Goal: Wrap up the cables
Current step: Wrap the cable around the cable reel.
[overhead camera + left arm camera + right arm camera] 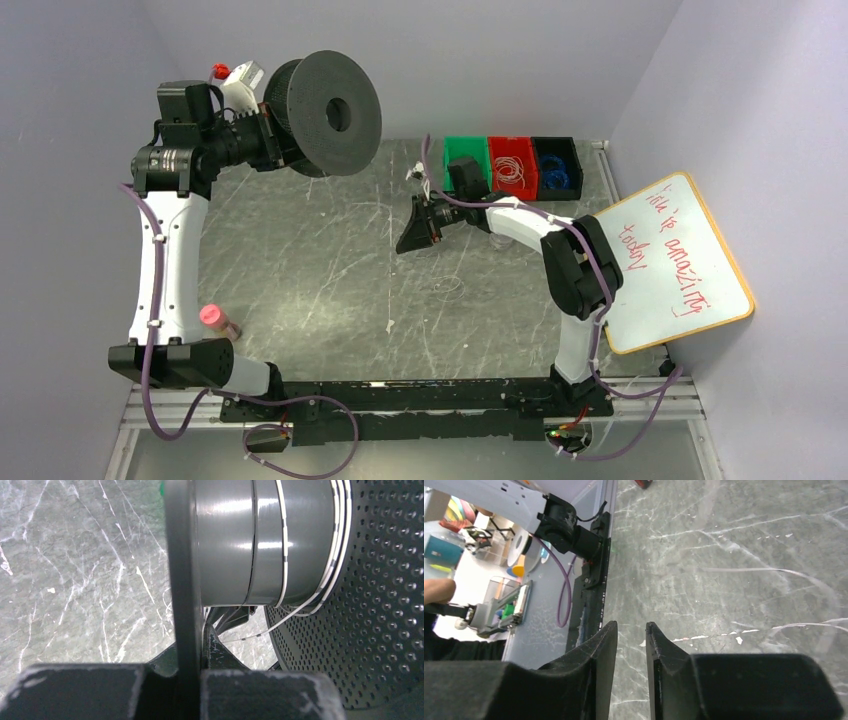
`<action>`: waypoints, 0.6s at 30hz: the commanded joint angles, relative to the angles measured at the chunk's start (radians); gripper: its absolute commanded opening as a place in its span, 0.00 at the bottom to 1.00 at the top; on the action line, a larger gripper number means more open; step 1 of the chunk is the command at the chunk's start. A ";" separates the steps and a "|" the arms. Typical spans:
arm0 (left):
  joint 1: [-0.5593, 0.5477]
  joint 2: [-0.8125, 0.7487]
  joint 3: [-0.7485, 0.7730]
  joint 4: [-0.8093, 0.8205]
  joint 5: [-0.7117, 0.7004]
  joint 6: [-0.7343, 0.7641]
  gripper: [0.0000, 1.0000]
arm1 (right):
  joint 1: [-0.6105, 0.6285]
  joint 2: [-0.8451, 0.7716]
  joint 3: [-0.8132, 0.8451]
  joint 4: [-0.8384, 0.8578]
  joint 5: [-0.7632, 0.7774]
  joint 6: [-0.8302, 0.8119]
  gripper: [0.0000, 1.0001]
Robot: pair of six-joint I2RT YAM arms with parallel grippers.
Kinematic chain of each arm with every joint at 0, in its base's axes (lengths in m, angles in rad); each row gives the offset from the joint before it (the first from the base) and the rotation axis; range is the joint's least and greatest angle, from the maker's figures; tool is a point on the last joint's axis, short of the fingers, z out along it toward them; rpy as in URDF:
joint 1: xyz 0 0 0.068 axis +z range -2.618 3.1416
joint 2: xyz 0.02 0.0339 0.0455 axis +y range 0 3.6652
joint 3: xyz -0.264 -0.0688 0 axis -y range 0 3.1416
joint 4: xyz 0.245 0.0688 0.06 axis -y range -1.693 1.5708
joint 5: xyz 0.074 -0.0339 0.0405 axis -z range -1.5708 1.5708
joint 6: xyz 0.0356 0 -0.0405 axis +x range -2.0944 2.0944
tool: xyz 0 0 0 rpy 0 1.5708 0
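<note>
My left gripper (268,135) is shut on one flange of the big black spool (322,100) and holds it up over the table's far left. In the left wrist view the flange (182,580) stands clamped between the jaws. A few turns of thin whitish cable (283,540) lie round the grey hub, and a loose strand hangs below it. More of the cable (447,285) lies in fine loops on the table. My right gripper (413,236) hovers well above the table, slightly open (631,627), with only bare table showing in the gap. A blurred whitish strand (769,570) crosses the table beyond it.
Green (463,152), red (512,165) and black (557,165) bins stand in a row at the far right. A whiteboard (675,262) leans at the right edge. A pink-capped bottle (216,320) stands beside the left arm's base.
</note>
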 commanded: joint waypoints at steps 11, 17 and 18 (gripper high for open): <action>0.004 -0.048 0.042 0.076 0.068 -0.013 0.02 | 0.000 -0.175 -0.149 0.151 0.155 -0.239 0.61; 0.004 -0.049 0.033 0.079 0.105 -0.014 0.02 | 0.018 -0.257 -0.253 0.253 0.327 -0.449 0.68; 0.003 -0.050 0.031 0.083 0.118 -0.015 0.02 | 0.025 -0.261 -0.259 0.249 0.360 -0.490 0.69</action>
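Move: The freed white cable hangs and falls just off the right fingertips, its near stretch about 8 cm ahead, 5 cm left and some 13 cm below the right hand. The loose cable coil on the table sits level with that hand, roughly 9 cm to its right and 15 cm below; the cable reel is about 12 cm ahead, 16 cm left and 22 cm above. From the left hand the cable's near stretch is about 3 cm ahead, 16 cm right and 35 cm below. The cable is already clear of the right fingers, which go on spreading from part open to about two-thirds wide. That hand dips about 1.5 cm, then eases to its right some 2 cm, rising slightly, while it rolls about 25 degrees around its finger line, forward side coming up. The left hand keeps the reel held high and still. ##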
